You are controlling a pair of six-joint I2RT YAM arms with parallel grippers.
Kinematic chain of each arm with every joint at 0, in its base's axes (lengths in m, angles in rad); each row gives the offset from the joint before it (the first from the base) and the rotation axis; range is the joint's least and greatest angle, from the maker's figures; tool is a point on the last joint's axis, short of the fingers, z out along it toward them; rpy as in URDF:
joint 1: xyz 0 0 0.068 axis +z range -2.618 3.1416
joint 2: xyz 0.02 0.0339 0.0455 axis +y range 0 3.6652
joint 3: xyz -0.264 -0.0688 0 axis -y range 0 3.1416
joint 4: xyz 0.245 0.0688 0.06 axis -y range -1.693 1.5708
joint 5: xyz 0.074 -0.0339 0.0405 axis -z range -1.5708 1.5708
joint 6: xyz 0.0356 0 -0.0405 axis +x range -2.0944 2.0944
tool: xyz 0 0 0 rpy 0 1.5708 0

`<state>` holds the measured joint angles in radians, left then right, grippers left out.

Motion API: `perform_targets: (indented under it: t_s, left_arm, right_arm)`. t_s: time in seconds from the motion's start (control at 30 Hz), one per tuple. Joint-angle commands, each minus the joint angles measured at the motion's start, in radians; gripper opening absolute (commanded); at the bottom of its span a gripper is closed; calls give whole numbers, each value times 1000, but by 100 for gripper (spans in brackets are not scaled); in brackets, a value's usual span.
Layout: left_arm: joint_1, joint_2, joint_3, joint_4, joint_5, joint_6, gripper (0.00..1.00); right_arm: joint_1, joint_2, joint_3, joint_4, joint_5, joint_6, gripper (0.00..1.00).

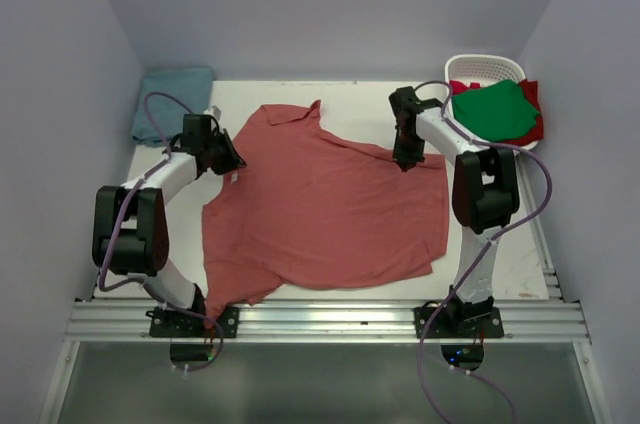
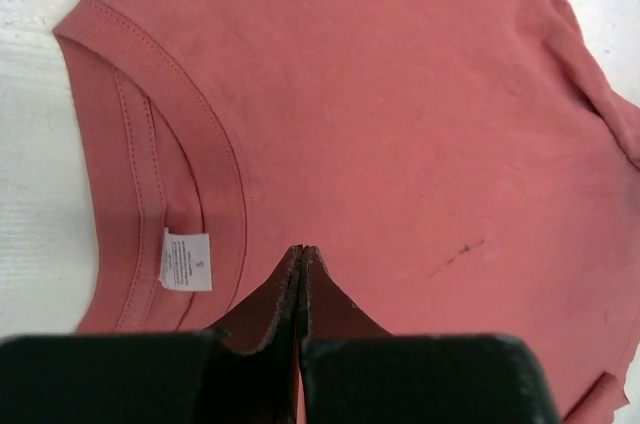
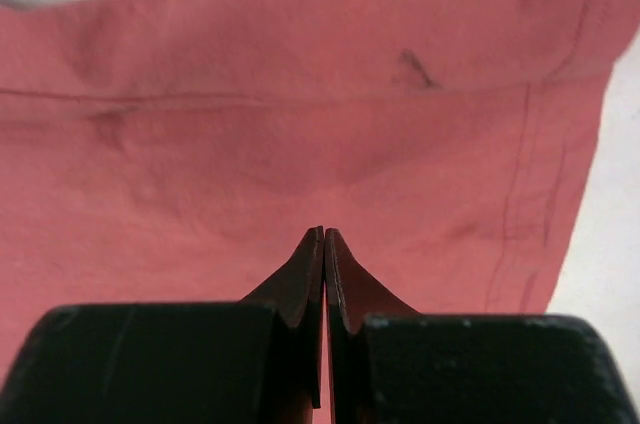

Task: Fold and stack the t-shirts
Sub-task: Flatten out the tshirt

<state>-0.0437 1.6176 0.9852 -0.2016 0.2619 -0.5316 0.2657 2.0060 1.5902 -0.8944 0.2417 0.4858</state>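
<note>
A faded brick-red t-shirt (image 1: 330, 204) lies spread on the white table, its collar (image 1: 290, 114) towards the left. My left gripper (image 1: 233, 161) is above the shirt's left edge. In the left wrist view its jaws (image 2: 302, 250) are shut, tips above the cloth (image 2: 400, 94) beside the collar and its white label (image 2: 186, 260). My right gripper (image 1: 404, 160) is over the shirt's back edge, near the hem. Its jaws (image 3: 324, 231) are likewise shut with their tips just above the red cloth (image 3: 300, 124). A teal-blue t-shirt (image 1: 172, 99) lies folded at the back left.
A white slotted basket (image 1: 485, 66) stands at the back right, with a green t-shirt (image 1: 497, 109) and a brighter red one (image 1: 535, 104) draped over its front. Walls close in on three sides. A metal rail (image 1: 330, 319) runs along the near edge.
</note>
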Motion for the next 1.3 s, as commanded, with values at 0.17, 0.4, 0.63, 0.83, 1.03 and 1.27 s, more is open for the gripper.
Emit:
perform_targets:
  t_s: [0.17, 0.4, 0.63, 0.83, 1.03, 1.27]
  left_arm:
    - [-10, 206, 216, 33, -36, -21, 0]
    - [-15, 393, 423, -41, -93, -10, 0]
    - [-18, 551, 544, -54, -107, -25, 0]
    - [-16, 689, 736, -91, -110, -30, 0]
    - [-16, 794, 928, -119, -105, -48, 0]
    - [-7, 739, 913, 71, -104, -59, 0]
  right_arm:
    - [-34, 196, 227, -21, -65, -1, 0]
    - [-60, 347, 463, -93, -84, -13, 0]
    - [-94, 496, 660, -124, -134, -7, 0]
    - [-100, 625, 859, -109, -183, 3, 0]
    - [-103, 631, 876, 37, -194, 16, 0]
    - [-100, 544, 817, 294, -145, 16, 0]
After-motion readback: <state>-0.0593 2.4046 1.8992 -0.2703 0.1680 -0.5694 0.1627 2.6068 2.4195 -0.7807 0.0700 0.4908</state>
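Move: The t-shirt lies spread beneath both shut grippers. Its middle is about 20 cm to the left hand's right, 7 cm back and 7 cm below; from the right hand, about 20 cm left, 8 cm back and 5 cm below. The collar tag is roughly 2 cm ahead and 2 cm left of the left fingers, the folded blue shirt 26 cm ahead and 19 cm left of them. The basket stands some 22 cm ahead and 23 cm right of the right hand. The t-shirt is worked outward by both hands together: their closed fingertips sweep forward about 20 cm, sinking onto the cloth early on (left about 5 cm, right 3–4 cm), then dragging it nearly level towards the table's far side. The right hand ends at the shirt's far edge, its fingers tilting up and forward some 20 degrees. ##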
